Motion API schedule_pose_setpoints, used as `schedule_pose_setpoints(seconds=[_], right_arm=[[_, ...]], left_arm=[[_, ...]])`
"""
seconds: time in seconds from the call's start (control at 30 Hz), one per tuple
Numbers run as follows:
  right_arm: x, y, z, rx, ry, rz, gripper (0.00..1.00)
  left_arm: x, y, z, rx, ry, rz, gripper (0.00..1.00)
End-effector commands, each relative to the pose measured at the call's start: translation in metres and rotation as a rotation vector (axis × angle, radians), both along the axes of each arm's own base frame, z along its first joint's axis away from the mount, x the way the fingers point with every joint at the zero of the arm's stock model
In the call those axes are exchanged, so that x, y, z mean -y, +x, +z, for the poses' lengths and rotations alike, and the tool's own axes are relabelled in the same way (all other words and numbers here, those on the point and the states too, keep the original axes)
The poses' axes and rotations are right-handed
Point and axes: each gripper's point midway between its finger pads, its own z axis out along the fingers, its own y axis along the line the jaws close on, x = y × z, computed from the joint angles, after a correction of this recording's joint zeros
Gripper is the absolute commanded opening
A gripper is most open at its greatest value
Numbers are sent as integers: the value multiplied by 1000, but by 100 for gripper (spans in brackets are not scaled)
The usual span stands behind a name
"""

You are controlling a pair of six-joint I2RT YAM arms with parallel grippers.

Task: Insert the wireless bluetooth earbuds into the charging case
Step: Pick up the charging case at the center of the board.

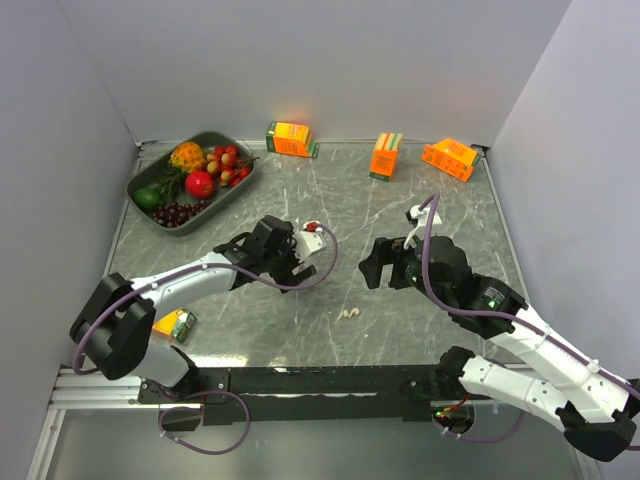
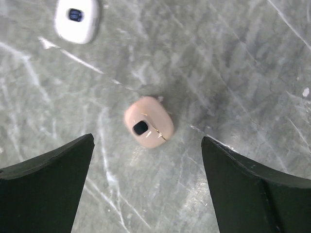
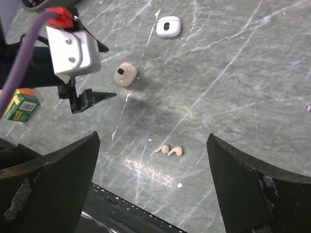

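Observation:
The charging case (image 2: 148, 121), a small pale-beige rounded box with a dark window, lies shut on the marble table, just ahead of my left gripper (image 2: 148, 194). That gripper is open and holds nothing, and its black fingers (image 2: 48, 187) stand wide on either side. In the right wrist view the same case (image 3: 125, 74) sits just beyond the left gripper's tips. Two beige wireless bluetooth earbuds (image 3: 170, 150) lie side by side on the table (image 1: 349, 314). My right gripper (image 3: 153, 189) hovers open over them, apart from them.
A second, white case (image 2: 77, 19) lies beyond the beige one (image 3: 168, 26). A fruit tray (image 1: 140, 180) stands at the back left. Orange juice cartons (image 1: 290, 138) (image 1: 385, 155) (image 1: 450, 158) line the back. A small carton (image 1: 175, 323) sits by the left arm.

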Motion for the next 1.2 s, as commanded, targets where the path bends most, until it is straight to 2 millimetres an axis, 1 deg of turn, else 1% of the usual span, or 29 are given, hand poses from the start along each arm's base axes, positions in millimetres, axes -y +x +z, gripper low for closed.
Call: schedule_pose_setpoints(seconds=[0.0,0.03,0.07,0.1,0.13,0.17,0.23,0.27,0.3,0.33,0.37,0.4,0.43,0.5,0.53,0.57,0.6,0.63,0.67,0.7,0.8,0.83,0.9,0.97,1.03,1.17], right_arm=[[3,1,18,30,41,-15,99],[3,1,18,30,42,-16,99],[3,1,19,32,42,-18,99],[4,1,19,33,42,-23,99],[3,1,19,33,44,-20,99],[3,1,17,31,40,-22,99],[3,1,15,30,41,-20,99],[2,2,15,28,43,-20,99],[0,2,14,23,45,-14,99],[-2,2,14,23,49,-11,99],[-3,2,15,21,57,-9,99],[-5,3,13,13,54,-5,99],[-6,2,15,11,60,-2,99],[-7,2,14,6,61,2,99],[-6,2,15,9,64,0,99],[-6,1,13,7,59,2,99],[-6,1,15,11,64,2,99],[-6,1,14,10,62,4,99],[-5,1,14,7,59,1,99],[-5,1,13,5,57,-1,99],[-5,0,12,3,58,3,99],[-6,0,12,0,58,4,99],[-6,0,10,-3,54,6,99],[-6,0,11,-2,51,5,99],[-7,0,11,-2,55,7,99],[-10,1,10,-9,56,13,99]], left_arm=[[-2,26,59,141,-100,142,96],[-5,29,64,144,-122,193,96],[-15,36,72,177,-120,275,96],[-19,38,75,169,-131,336,96],[-21,38,76,126,-177,431,96],[-26,39,71,90,-179,490,96],[-27,30,62,-54,-214,601,96],[-32,32,50,-117,-212,648,96],[-28,29,44,-189,-238,657,98],[-30,27,37,-241,-261,706,94],[-40,26,22,-265,-253,762,92],[-43,27,17,-268,-263,793,90],[-44,30,13,-274,-292,838,84],[-53,30,-2,-277,-257,890,76],[-56,29,-8,-286,-237,914,64],[-59,29,-20,-297,-200,934,57],[-61,28,-27,-304,-183,956,53],[-63,29,-31,-301,-172,972,41],[-66,27,-38,-307,-157,987,37],[-66,26,-41,-313,-165,1004,32],[-70,21,-51,-326,-158,1028,26],[-69,18,-56,-343,-147,1023,20],[-67,13,-61,-363,-148,1017,18],[-60,7,-62,-376,-163,991,18],[-51,5,-61,-375,-178,975,19],[-38,7,-61,-370,-180,955,21]])
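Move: The pink charging case lies under my open left hand, about 3 cm ahead, 1 cm left and some 7 cm below the hand point. The white charging case is roughly 16 cm ahead and 6 cm right, the loose earbuds about 10 cm back and 16 cm right, both also on the board. From my right hand the pink case is some 12 cm ahead, 22 cm left and 23 cm down. I lift my left hand about 6 cm up off the pink case, going forward and slightly left while turning counter-clockwise. Then I sweep down some 12 cm, left and back, ending low beside the case's left side; the fingers close to a narrow gap and point more steeply down, the wrist turned about 55 degrees. Last, I creep slightly right towards the case. ##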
